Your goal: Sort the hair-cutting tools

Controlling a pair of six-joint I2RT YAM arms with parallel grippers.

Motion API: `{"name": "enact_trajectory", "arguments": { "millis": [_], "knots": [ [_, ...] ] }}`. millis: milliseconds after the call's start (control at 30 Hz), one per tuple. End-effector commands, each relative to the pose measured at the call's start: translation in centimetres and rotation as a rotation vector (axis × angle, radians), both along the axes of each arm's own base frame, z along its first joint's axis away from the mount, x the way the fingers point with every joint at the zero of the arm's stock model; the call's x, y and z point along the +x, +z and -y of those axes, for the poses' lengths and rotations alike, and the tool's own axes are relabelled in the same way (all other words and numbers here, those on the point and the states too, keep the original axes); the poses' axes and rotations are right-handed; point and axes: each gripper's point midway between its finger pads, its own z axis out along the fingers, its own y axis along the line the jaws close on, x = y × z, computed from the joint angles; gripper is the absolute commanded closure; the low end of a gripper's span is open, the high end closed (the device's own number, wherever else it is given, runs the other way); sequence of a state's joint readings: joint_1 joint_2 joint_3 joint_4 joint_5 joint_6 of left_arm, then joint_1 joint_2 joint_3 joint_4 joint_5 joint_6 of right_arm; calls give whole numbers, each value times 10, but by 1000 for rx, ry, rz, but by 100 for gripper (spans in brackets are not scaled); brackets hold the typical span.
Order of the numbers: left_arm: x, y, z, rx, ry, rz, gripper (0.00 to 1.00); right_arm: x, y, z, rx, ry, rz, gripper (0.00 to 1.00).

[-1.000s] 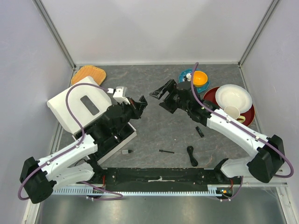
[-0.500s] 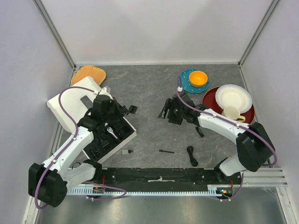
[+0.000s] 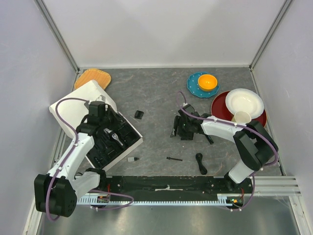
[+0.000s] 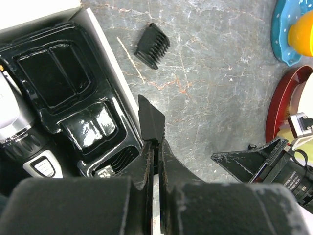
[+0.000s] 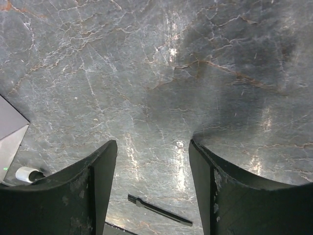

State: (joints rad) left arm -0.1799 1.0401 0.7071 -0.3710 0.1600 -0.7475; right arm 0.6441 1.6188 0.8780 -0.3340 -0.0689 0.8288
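Note:
A black comb guard (image 3: 139,114) (image 4: 152,39) lies alone on the grey table, right of the white box (image 3: 78,100). The black-and-silver clipper (image 3: 115,138) (image 4: 19,127) rests in the box's black moulded tray (image 4: 73,98). My left gripper (image 3: 117,121) (image 4: 151,122) is shut on a small black piece, hanging over the tray's right edge. My right gripper (image 3: 174,131) (image 5: 152,152) is open over bare table with nothing between its fingers. The thin black brush (image 3: 174,159) (image 5: 159,209) lies just nearer than it. A black cable (image 3: 200,164) and a small silver-tipped bit (image 3: 133,159) (image 5: 27,174) lie near the front.
A blue plate (image 3: 195,88) with an orange bowl (image 3: 208,82) stands at the back right. Beside it is a red plate (image 3: 220,103) holding a white dish (image 3: 244,101) and a cup (image 3: 242,117). A woven mat (image 3: 93,77) lies at the back left. Another small black piece (image 3: 209,138) lies under the right arm.
My left arm pulled back from mid-table to over the box, and the comb guard stays on the table. My right gripper dropped toward the table's middle and its jaws narrowed somewhat.

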Motion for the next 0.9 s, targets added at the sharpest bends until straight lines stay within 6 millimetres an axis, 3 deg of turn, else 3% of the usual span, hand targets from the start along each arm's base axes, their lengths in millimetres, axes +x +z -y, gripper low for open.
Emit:
{"name": "enact_trajectory", "arguments": {
  "millis": [0, 400, 867],
  "knots": [
    [-11, -11, -1, -22, -26, -44, 98, -1, -13, 2, -37, 19, -15, 32],
    [-28, -41, -4, -118, -53, -139, 98, -2, -24, 3, -59, 25, -46, 34],
    [-23, -53, -1, -216, -53, -108, 98, -6, -27, 2, -55, 37, -64, 36]
  ]
}}
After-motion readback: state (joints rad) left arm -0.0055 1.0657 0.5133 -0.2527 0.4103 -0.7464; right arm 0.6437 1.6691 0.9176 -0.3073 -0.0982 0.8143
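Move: The left hand already holds a guard comb and is taking it to the small square well along the tray's right wall. That well is about 11 cm below the hand, 1 cm back and 1 cm left. The clipper in the tray lies roughly 4 cm back and 6 cm left; the loose comb outside the box about 7 cm ahead and 5 cm right. For the right hand the well is about 24 cm left, 1 cm ahead, at about its own height. The left hand lowers the pinched guard comb about 5 cm towards the tray, drawing back some 2.5 cm and edging about 1 cm left so it comes in from the box's right wall to over the small square well, the wrist rolling roughly 10 degrees so its left side dips, with a slight downward tip. Its fingers stay shut on the comb and the descent slows to a near stop; meanwhile the right hand, empty and still open, creeps about 1.5 cm left and forward, low over the bare table. ##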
